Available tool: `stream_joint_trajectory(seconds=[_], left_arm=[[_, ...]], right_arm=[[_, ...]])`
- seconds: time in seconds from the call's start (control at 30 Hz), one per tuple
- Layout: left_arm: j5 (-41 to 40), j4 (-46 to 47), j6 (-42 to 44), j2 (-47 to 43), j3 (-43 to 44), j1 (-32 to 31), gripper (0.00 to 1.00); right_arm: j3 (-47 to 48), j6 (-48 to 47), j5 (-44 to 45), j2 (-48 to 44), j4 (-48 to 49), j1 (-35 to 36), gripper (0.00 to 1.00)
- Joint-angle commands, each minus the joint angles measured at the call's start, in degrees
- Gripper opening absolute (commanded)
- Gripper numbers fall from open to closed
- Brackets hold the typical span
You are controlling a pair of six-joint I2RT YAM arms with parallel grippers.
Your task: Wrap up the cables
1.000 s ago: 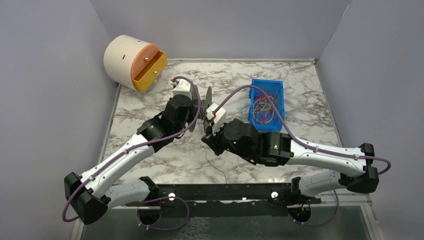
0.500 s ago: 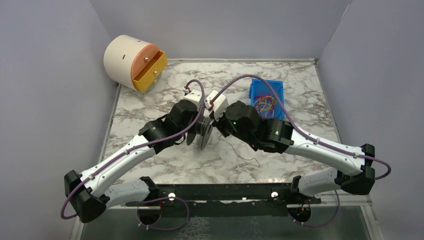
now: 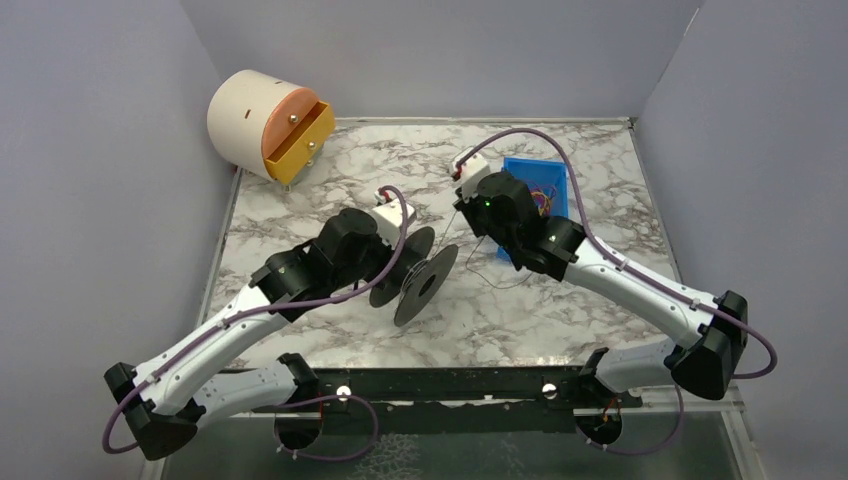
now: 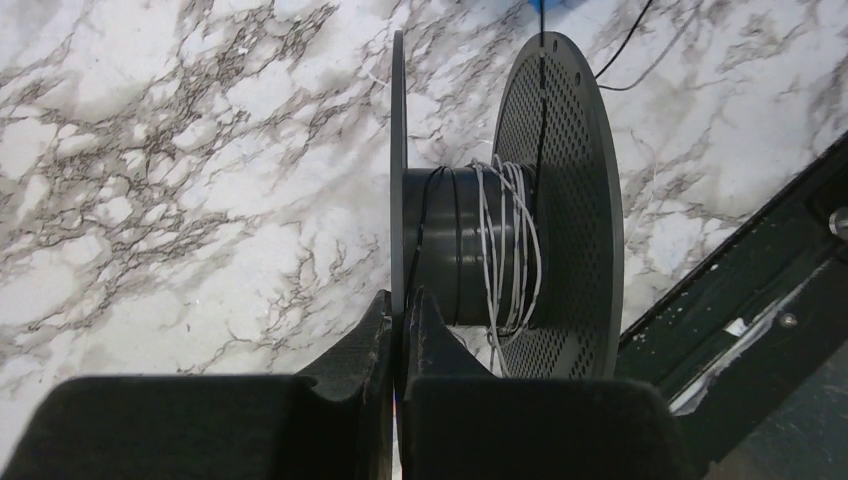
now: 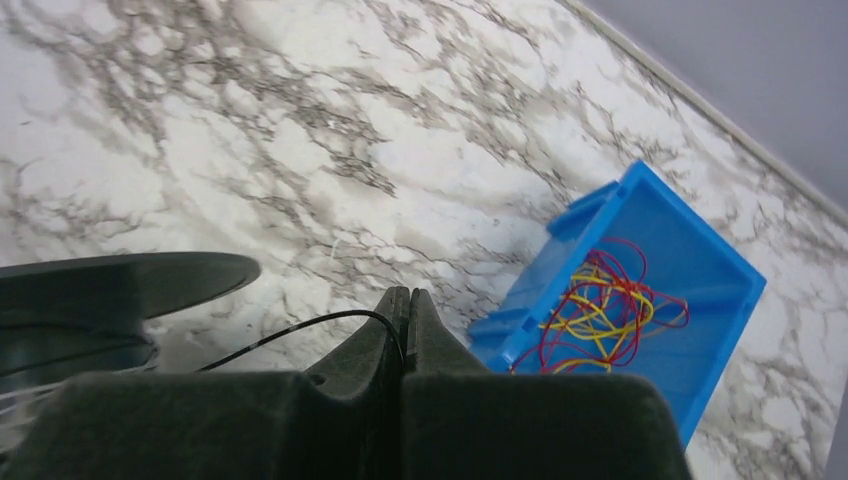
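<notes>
My left gripper [image 4: 401, 298] is shut on the thin left flange of a black spool [image 4: 470, 250], whose hub carries turns of white and black wire. The top view shows the spool [image 3: 416, 271] held tilted over mid-table under the left gripper [image 3: 403, 243]. My right gripper [image 5: 405, 293] is shut on the thin black cable [image 5: 290, 331], which curves left toward the spool's flange [image 5: 110, 285]. From above, the right gripper [image 3: 462, 200] is behind and right of the spool, with slack black cable [image 3: 497, 281] lying on the table. Red and yellow cables [image 5: 598, 300] lie tangled in the blue bin [image 5: 720, 330].
The blue bin [image 3: 552, 171] stands at the back right, partly hidden by the right arm. A cream cylinder with an orange-yellow drawer [image 3: 268, 125] sits at the back left corner. Grey walls enclose the marble table [image 3: 300, 190]. A black rail [image 3: 450, 385] runs along the near edge.
The right gripper swung back and to the right toward the bin, drawing the black cable with it. The left arm brought the spool nearer and turned it from edge-on to tilted.
</notes>
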Motion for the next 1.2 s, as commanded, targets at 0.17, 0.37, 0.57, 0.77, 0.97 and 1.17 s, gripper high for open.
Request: stream_joint_trajectory(seconds=[0.17, 0.37, 0.57, 0.77, 0.97, 1.17], left_arm=[[6.6, -1.2, 2.6, -6.5, 7.1, -0.4, 0.00], [8.6, -0.9, 2.5, -7.3, 9.6, -0.3, 0.00], [10.3, 1.4, 0.9, -8.5, 12.3, -0.4, 0.00], [11.1, 5.2, -3.2, -10.1, 14.5, -0.4, 0.00], [5.5, 11.4, -8.9, -11.8, 13.2, -0.3, 0.00], [-5.0, 17.7, -13.2, -13.4, 9.3, -0.4, 0.00]], right_arm=[[-11.5, 12.6, -2.7, -5.1, 10.2, -11.4, 0.01], [-21.3, 20.5, -7.3, -8.4, 16.6, -13.4, 0.01], [-29.5, 25.3, -15.8, -9.6, 24.7, -13.9, 0.01], [-34.8, 28.7, -26.0, -7.1, 31.9, -13.8, 0.01], [-38.1, 30.8, -34.6, -3.7, 38.4, -13.7, 0.01], [-40.4, 33.3, -33.8, -3.5, 40.6, -9.3, 0.01]])
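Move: Held by the left gripper at a flange's rim, the cable spool has its middle about 5 cm to that hand's right, level with it fore and aft, and 4 cm below. From the right gripper, which holds the black cable, the spool's middle lies some 10 cm back, 7 cm left and 8 cm lower. The blue tray sits about 13 cm ahead of the right hand, 15 cm to its right and 25 cm below. Swinging down past the spool's right side, the right hand keeps its pinch on the cable, sinking about 16 cm; it veers roughly 7 cm right on the way, then returns left and draws back, rolling its left side up and tipping its fingers down. Meanwhile the left hand, still gripping the flange, lifts the spool about 16 cm and rolls its right side up some 30 degrees. ##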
